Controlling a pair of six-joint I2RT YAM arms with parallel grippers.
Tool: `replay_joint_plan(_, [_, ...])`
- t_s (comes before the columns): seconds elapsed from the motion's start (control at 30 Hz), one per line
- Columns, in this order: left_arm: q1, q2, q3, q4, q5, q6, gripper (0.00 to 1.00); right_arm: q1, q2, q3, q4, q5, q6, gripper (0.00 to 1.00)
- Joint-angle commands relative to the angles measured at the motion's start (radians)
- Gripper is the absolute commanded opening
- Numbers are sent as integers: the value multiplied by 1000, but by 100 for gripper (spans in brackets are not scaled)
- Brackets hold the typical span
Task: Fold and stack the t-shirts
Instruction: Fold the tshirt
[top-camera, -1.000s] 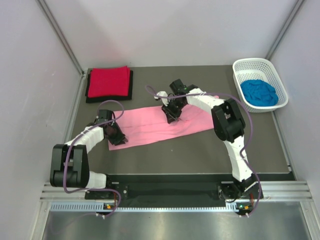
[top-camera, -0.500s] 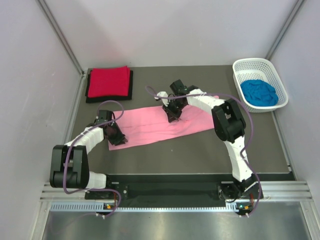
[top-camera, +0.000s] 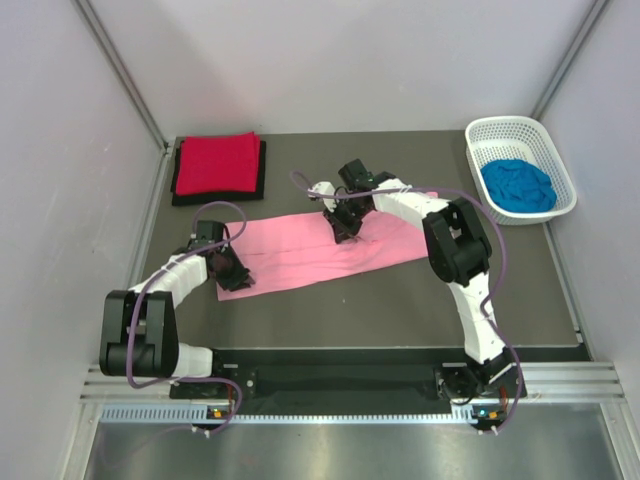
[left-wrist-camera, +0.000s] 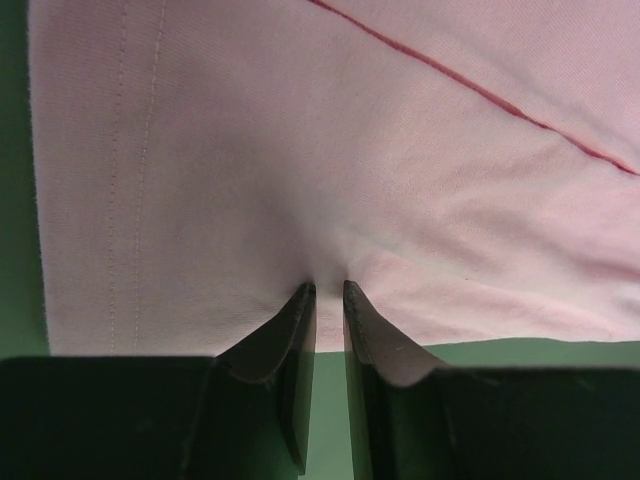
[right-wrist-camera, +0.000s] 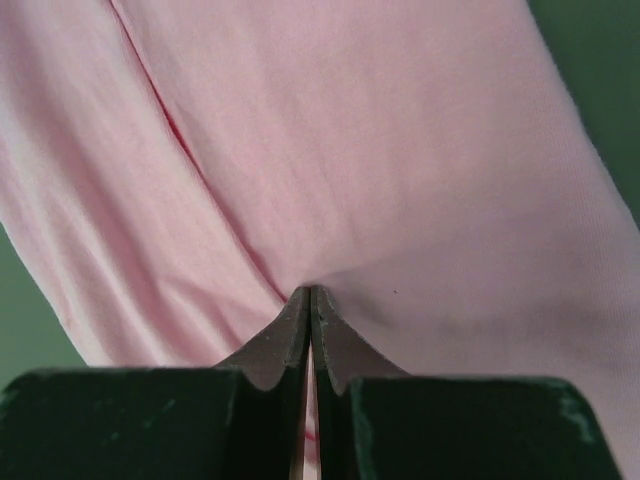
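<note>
The light pink t-shirt (top-camera: 300, 250) lies spread as a long strip across the middle of the table. My left gripper (top-camera: 240, 278) sits at its near-left corner, jaws nearly together with a pucker of pink cloth (left-wrist-camera: 300, 150) pinched between the tips (left-wrist-camera: 328, 288). My right gripper (top-camera: 345, 233) is on the strip near its middle, shut tight on a pinch of the pink cloth (right-wrist-camera: 400, 150), with creases running into its tips (right-wrist-camera: 309, 290). A folded red t-shirt (top-camera: 215, 162) lies on a folded black one (top-camera: 263, 172) at the back left. The bright blue t-shirt (top-camera: 517, 185) is bunched in the basket.
The white lattice basket (top-camera: 515, 130) stands at the back right corner. Grey side walls close in the table on left and right. The folded stack lies just behind my left arm. Dark table surface (top-camera: 400, 300) shows between the pink strip and the near edge.
The right gripper has closed on the pink cloth in the middle of the strip. The left gripper has tightened slightly at the near-left corner. Neither arm has shifted noticeably.
</note>
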Motion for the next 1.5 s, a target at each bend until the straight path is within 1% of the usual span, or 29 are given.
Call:
replay_joint_plan(0.0, [6,17,-47,22,-74,1,23,16,-60,-5,49,-4,4,0])
replay_joint_plan(0.27, [6,3,-61,34,-79,-11,23,17,-81,-14,63,5,12,0])
replay_joint_plan(0.3, [6,3,-63,34,-78,-10,23,17,-86,-17,62,-1,12,2])
replay_joint_plan(0.37, [6,-3,-64,34,-78,-8,23,17,-103,-28,60,-13,3,11])
replay_joint_plan(0.4, [4,-3,-64,37,-74,-7,23,17,-108,-28,56,-18,-2,18])
replay_joint_plan(0.43, [6,-7,-67,37,-79,-5,23,17,-106,-25,48,-23,-13,22])
replay_joint_plan(0.6, [4,-35,-78,59,-74,-10,23,19,-82,10,-26,-58,-52,33])
replay_joint_plan(0.83, [4,-17,-83,73,-59,-17,23,32,-42,26,-36,-60,-59,34])
replay_joint_plan(0.97, [4,-14,-89,77,-59,-19,23,34,-22,39,-35,-61,-60,37])
replay_joint_plan(1.07, [4,-14,-90,79,-61,-17,23,37,4,64,-58,-66,-65,37])
replay_joint_plan(1.17, [4,-14,-89,76,-62,-16,23,40,15,62,-53,-66,-63,32])
replay_joint_plan(1.23, [4,-14,-89,74,-64,-14,23,42,18,62,-50,-61,-62,32])
replay_joint_plan(1.47, [4,-9,-89,77,-65,-13,23,51,29,67,-53,-41,-63,34])
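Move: The right hand, its fingers shut low on the pink t-shirt, goes for the red seam line of the fold, about 2 cm back and 1 cm left of it, just below. From that hand the shirt's far edge is about 7 cm ahead and the near edge 9 cm back, both at 0 cm sideways. For the left hand that seam spot lies some 9 cm ahead and 24 cm to the right; its fingertips are down by the shirt's near left corner, 2 cm back and 6 cm left. The right fingers let go of the pink cloth, parting to about a third as the hand lifts barely 1 cm, then it shifts some 1.5 cm back and 1 cm left and sinks half a centimetre, its open tips astride the red seam line. The left hand stays put, its slightly parted tips still resting on the cloth near the corner. ##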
